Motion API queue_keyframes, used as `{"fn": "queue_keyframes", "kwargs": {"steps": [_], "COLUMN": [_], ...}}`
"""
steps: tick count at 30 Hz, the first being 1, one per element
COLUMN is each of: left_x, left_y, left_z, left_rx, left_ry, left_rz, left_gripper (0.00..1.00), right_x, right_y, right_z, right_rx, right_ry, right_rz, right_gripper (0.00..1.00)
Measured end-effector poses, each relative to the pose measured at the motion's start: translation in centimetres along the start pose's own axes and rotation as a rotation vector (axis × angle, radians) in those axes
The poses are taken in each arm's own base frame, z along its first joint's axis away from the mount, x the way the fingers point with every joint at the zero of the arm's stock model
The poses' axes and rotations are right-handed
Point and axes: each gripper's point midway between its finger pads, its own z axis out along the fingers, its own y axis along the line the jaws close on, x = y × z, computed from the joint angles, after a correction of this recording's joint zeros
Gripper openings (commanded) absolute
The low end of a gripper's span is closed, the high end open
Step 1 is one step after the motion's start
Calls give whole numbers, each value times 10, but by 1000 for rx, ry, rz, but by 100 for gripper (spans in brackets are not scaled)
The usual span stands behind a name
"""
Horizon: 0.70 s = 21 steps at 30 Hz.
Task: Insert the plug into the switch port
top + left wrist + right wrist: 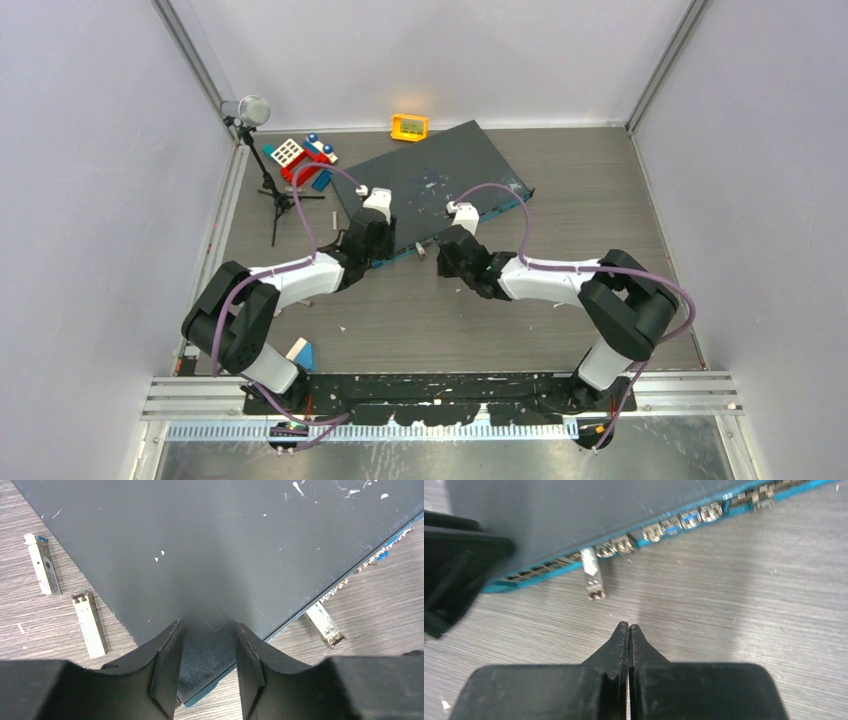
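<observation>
The switch (440, 180) is a flat dark-grey box with white scuffs and a teal front face carrying a row of ports (659, 530). A silver plug (590, 572) sticks out of one switch port near the left end of that row; it also shows in the left wrist view as the plug (325, 624). My right gripper (628, 625) is shut on nothing, a short way in front of the plug's tail, above the wood table. My left gripper (208, 625) hangs open over the switch's near left corner (200, 680), jaws astride it.
Two loose silver plugs (44, 562) (90, 625) lie on the table left of the switch. An orange-yellow box (409, 126), toy bricks (300, 155) and a small tripod (270, 190) stand at the back left. A blue wedge (303, 353) lies by the left arm's base.
</observation>
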Motion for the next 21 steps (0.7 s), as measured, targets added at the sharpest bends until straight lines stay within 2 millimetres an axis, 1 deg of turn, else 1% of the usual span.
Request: {"fn": "queue_keyframes", "kwargs": {"steps": [3, 4, 7, 8, 10, 13, 21], "left_x": [0, 0, 0, 0, 0, -1, -3], "left_y": [-1, -1, -1, -1, -1, 0, 4], "left_z": [0, 0, 0, 0, 0, 1, 4], "left_rx": [6, 7, 7, 6, 3, -5, -18], "left_ry": [1, 1, 1, 1, 3, 7, 12], "left_rz": [-4, -4, -1, -1, 0, 1, -5], "left_gripper": [19, 16, 7, 5, 0, 0, 0], "right_x": [20, 28, 45, 50, 50, 49, 43], "right_y": [-11, -14, -16, -16, -10, -3, 5], "right_z": [5, 6, 11, 13, 18, 25, 35], "right_rx": [46, 58, 75, 77, 66, 53, 50], "right_ry": [87, 121, 188, 207, 220, 224, 216], "right_rz": [-7, -11, -16, -19, -12, -6, -12], "right_gripper": [0, 0, 1, 1, 0, 1, 0]}}
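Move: The plug, partly in the switch port, sticks out about 4 cm ahead of the shut right fingertips, 6 cm to their left and 5 cm lower. From the right hand, the port mouth is some 6 cm ahead and 7 cm left, and the switch's near corner about level and 19 cm left. From the left hand, the plug is roughly level and 9 cm to the right, 4 cm lower. The shut right fingers drop about 5 cm, then slide left and forward towards the plug; the left fingers close. ##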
